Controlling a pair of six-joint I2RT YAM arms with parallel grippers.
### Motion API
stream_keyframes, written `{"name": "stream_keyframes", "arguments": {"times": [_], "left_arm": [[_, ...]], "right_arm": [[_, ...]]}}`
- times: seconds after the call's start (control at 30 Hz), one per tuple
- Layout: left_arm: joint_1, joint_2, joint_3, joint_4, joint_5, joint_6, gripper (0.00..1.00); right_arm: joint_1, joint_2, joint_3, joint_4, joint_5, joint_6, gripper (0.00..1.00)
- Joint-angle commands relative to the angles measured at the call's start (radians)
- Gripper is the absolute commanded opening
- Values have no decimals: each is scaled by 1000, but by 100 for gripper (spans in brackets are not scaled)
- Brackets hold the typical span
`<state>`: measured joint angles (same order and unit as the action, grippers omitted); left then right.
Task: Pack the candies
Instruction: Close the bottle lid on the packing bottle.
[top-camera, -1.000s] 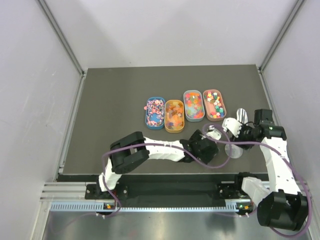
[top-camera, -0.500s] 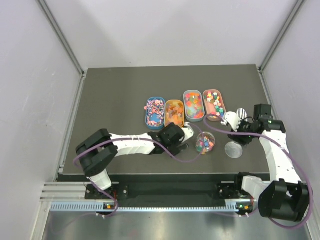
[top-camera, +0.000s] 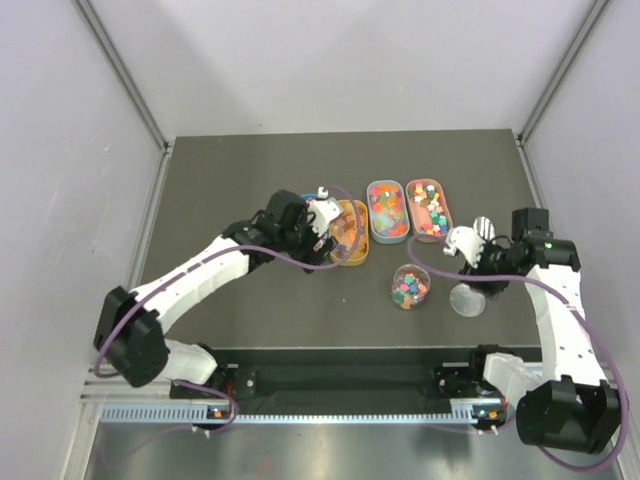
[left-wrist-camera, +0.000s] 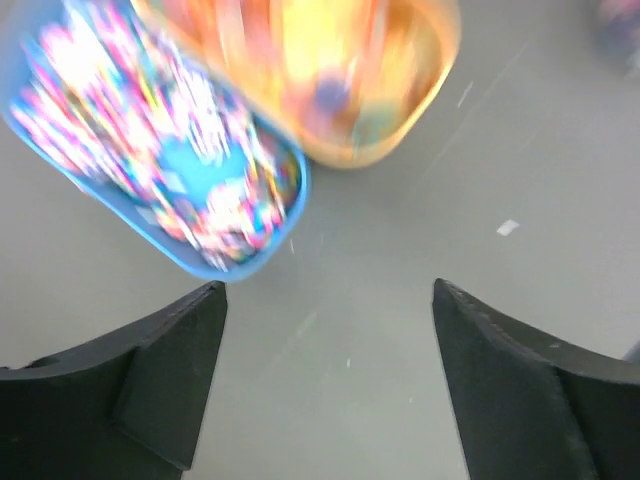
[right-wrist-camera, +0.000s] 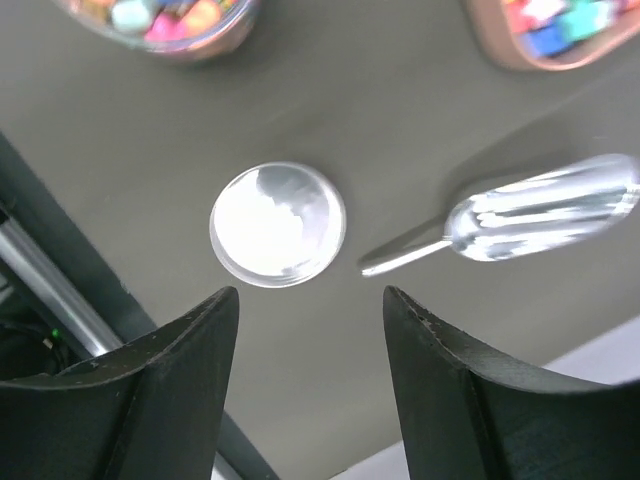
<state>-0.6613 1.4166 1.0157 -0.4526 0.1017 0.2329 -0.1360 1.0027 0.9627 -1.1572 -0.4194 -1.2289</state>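
Note:
Candies fill four oval trays in a row: a blue tray (left-wrist-camera: 160, 150) of pink-white bits, an orange tray (top-camera: 349, 234) of gummies, a teal tray (top-camera: 387, 211) of rainbow gummies and a pink tray (top-camera: 428, 208) of pastel cubes. A clear jar (top-camera: 411, 286) with mixed candies stands in front of them, with no lid on. My left gripper (top-camera: 322, 228) hovers over the near ends of the blue and orange trays and hides most of the blue one from above; it (left-wrist-camera: 328, 290) is open and empty. My right gripper (right-wrist-camera: 310, 295) is open and empty above the table, near the lid (right-wrist-camera: 278, 224).
The jar's round lid (top-camera: 467, 299) lies flat right of the jar. A silver scoop (top-camera: 483, 229) lies beside the pink tray, near the table's right edge; the right wrist view shows it (right-wrist-camera: 530, 215) too. Grey walls close in both sides.
My left arm has left the jar and swung left and back to the blue and orange trays, its jaws narrowing slightly. The jar stands free. My right gripper has opened a little.

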Motion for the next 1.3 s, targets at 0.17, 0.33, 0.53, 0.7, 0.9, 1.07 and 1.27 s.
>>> {"name": "stream_keyframes", "arguments": {"times": [0.17,0.33,0.53,0.7,0.9,1.07,1.27], "left_arm": [[49,-110,133,-51,98,-4,70],[163,-111,133,-23,151,-90,66],[213,-93,121,20,133,-113,66],[242,-85,129,48,113,-125,67],[267,-90,121,49,99,-127,67],[284,-103,115,49,104,-144,67],[295,-116,106,46,112,-136,67]], "right_arm": [[27,30,-212,91,74,-130,59],[55,76,-252,151,85,-127,59],[93,112,-280,205,91,-98,59],[114,125,-334,246,83,-83,60],[128,122,-390,286,88,-60,58],[161,111,-432,353,114,-31,49],[164,97,-458,373,142,-8,14]]}}
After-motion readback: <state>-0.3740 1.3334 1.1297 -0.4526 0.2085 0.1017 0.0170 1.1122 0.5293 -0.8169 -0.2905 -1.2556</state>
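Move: The bottle lid lies flat almost straight beneath the right hand, about 1 cm back and some 14 cm down. The packing bottle stands about 11 cm to this hand's left and 2 cm ahead, its middle 10 cm lower; the metal scoop is 12 cm ahead and 3 cm right, the pink tub 16 cm ahead and 7 cm left. From the left hand, the lid lies roughly 27 cm right, 9 cm back and 11 cm down. The bottle lid's near-left rim is what the right hand comes down on: it sinks some 13 cm while drawing back about 4, fingers tipping closer to straight down, then, low at the table, narrows them from half open to nearly shut around the rim. The empty left hand lifts about 8 cm, then swings forward and left, away from the packing bottle, closing a little. ##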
